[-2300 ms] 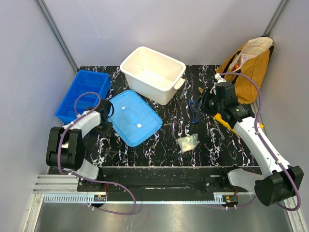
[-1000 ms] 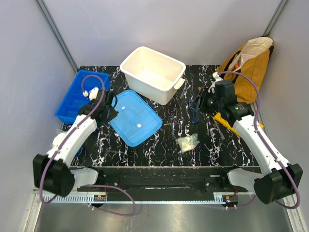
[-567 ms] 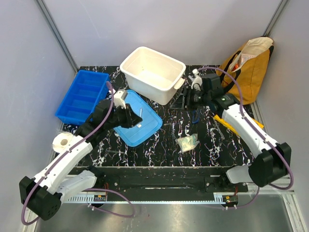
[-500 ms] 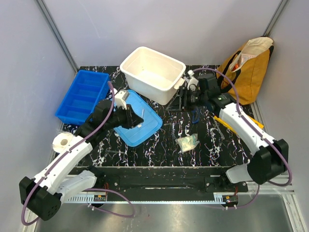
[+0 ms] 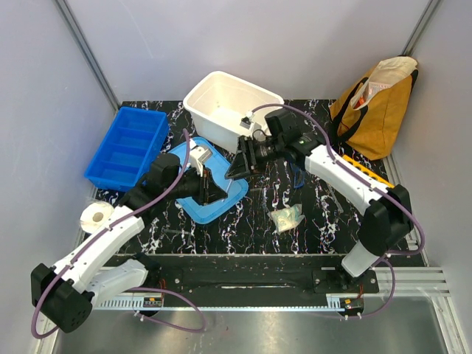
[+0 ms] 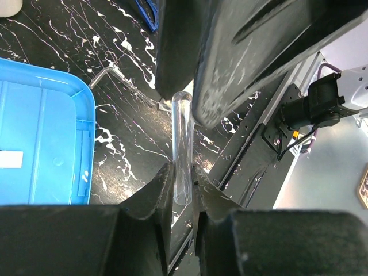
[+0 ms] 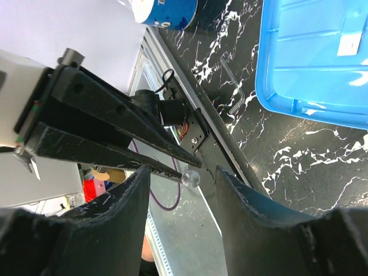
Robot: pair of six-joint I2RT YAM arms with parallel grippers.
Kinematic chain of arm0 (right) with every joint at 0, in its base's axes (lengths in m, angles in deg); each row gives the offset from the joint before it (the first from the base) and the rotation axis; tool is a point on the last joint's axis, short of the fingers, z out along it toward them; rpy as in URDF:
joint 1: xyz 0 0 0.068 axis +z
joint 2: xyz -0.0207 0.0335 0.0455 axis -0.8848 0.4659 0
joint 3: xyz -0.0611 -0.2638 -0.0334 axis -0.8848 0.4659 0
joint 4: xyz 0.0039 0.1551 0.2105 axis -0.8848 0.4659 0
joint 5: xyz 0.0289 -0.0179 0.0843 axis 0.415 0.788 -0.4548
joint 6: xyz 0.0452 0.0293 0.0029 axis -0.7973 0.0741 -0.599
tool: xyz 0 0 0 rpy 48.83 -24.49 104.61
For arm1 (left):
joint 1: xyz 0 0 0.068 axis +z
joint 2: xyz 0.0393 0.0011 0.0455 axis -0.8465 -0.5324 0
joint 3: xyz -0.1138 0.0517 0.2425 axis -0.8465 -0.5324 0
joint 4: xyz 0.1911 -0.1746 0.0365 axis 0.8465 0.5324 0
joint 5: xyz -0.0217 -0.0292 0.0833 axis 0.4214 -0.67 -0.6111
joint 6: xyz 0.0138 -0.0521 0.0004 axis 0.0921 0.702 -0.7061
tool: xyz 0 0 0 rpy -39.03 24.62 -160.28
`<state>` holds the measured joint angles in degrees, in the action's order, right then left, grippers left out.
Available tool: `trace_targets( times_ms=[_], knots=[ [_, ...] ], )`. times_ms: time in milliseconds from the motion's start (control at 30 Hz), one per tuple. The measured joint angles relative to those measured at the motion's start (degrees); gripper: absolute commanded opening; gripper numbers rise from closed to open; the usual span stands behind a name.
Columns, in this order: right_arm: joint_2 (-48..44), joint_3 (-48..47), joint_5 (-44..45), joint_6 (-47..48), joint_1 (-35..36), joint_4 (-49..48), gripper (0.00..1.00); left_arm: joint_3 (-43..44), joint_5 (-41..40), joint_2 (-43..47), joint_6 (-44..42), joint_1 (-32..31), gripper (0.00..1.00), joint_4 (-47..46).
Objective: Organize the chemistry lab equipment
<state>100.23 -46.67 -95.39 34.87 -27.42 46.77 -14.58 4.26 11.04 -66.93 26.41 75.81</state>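
Observation:
My left gripper (image 6: 181,170) (image 5: 214,186) is shut on a thin transparent tube (image 6: 183,129), which sticks out past its fingertips above the table's middle. Facing it, my right gripper (image 7: 183,172) (image 5: 238,165) stands open, and the tube's rounded tip (image 7: 191,178) sits between its jaws without touching them. A bent metal rod (image 6: 123,85) (image 7: 234,86) lies on the black table beside the lid. The pale wad (image 5: 286,217) lies at centre right. The blue-rimmed glasses (image 5: 298,175) and the yellow-orange rack (image 5: 366,169) are partly hidden by the right arm.
A white tub (image 5: 233,110) stands at the back. Its blue lid (image 5: 182,157) (image 6: 40,144) (image 7: 322,52) lies under my left arm. A blue divided tray (image 5: 125,144) sits at the left, a tape roll (image 5: 94,216) at the near left, a yellow bag (image 5: 377,99) at the back right.
Both arms have swung toward the table's middle. The left brought the tube rightward over the lid; the right came left from the glasses and opened wider around the tube's tip.

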Motion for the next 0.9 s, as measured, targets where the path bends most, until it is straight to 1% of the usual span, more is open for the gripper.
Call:
trace_targets(
  times_ms=[133,433,567,633,667,700,733,767,800,833,867,900],
  knots=[
    [1.9,-0.61,0.07,0.96,0.94,2.29,0.47,0.0,0.24,0.0,-0.68,-0.04,0.07,0.11],
    [2.47,-0.72,0.07,1.49,1.05,3.54,0.26,0.0,0.68,-0.7,-1.09,-0.15,0.06,0.37],
    [2.47,-0.55,-0.02,1.07,1.05,2.69,0.2,0.0,0.66,-0.74,-1.09,-0.15,0.06,0.39],
    [2.47,-0.2,-0.02,0.92,1.05,2.23,0.19,0.0,0.63,-0.74,-1.09,-0.15,0.08,0.57],
    [2.47,-0.04,-0.02,0.81,1.05,2.03,0.18,0.0,0.63,-0.76,-1.09,-0.15,0.12,0.68],
    [2.47,0.15,0.0,0.7,1.05,1.9,0.18,0.0,0.63,-0.83,-1.09,-0.15,0.19,0.79],
    [2.45,0.28,0.04,0.59,1.05,1.79,0.17,0.02,0.63,-0.87,-1.09,-0.15,0.3,0.85],
    [2.45,0.48,0.2,0.44,1.05,1.68,0.17,0.0,0.61,-1.01,-1.09,-0.15,0.45,0.94],
    [2.45,0.57,0.39,0.35,1.05,1.66,0.16,0.0,0.61,-1.14,-1.09,-0.15,0.62,0.98],
    [2.45,0.7,0.92,0.17,1.05,1.6,0.16,0.02,0.59,-1.18,-1.44,-0.15,0.76,1.14],
    [2.4,0.85,1.79,-0.09,1.03,1.57,0.15,0.02,0.55,-1.18,-1.49,-0.15,0.89,1.4],
    [2.36,0.9,2.8,-0.37,0.96,1.62,0.15,0.02,0.42,-1.18,-1.66,-0.15,0.97,1.64]
  ],
)
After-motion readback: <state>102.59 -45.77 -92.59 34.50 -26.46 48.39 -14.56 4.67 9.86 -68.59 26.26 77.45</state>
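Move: The left hand already grips the test tube near one end; its middle is about 2 cm ahead, 1 cm right and 2 cm above that hand. From the right hand, whose open fingers straddle the other end, it is about 1 cm back, 1 cm left and 2 cm below. The blue tray's middle lies some 10 cm ahead and 7 cm left of the right hand, the plastic bag about 19 cm right and 2 cm back, both roughly 22 cm down. Right hand sinks about 3 cm and pinches the tube's free end before the left opens, letting go. ##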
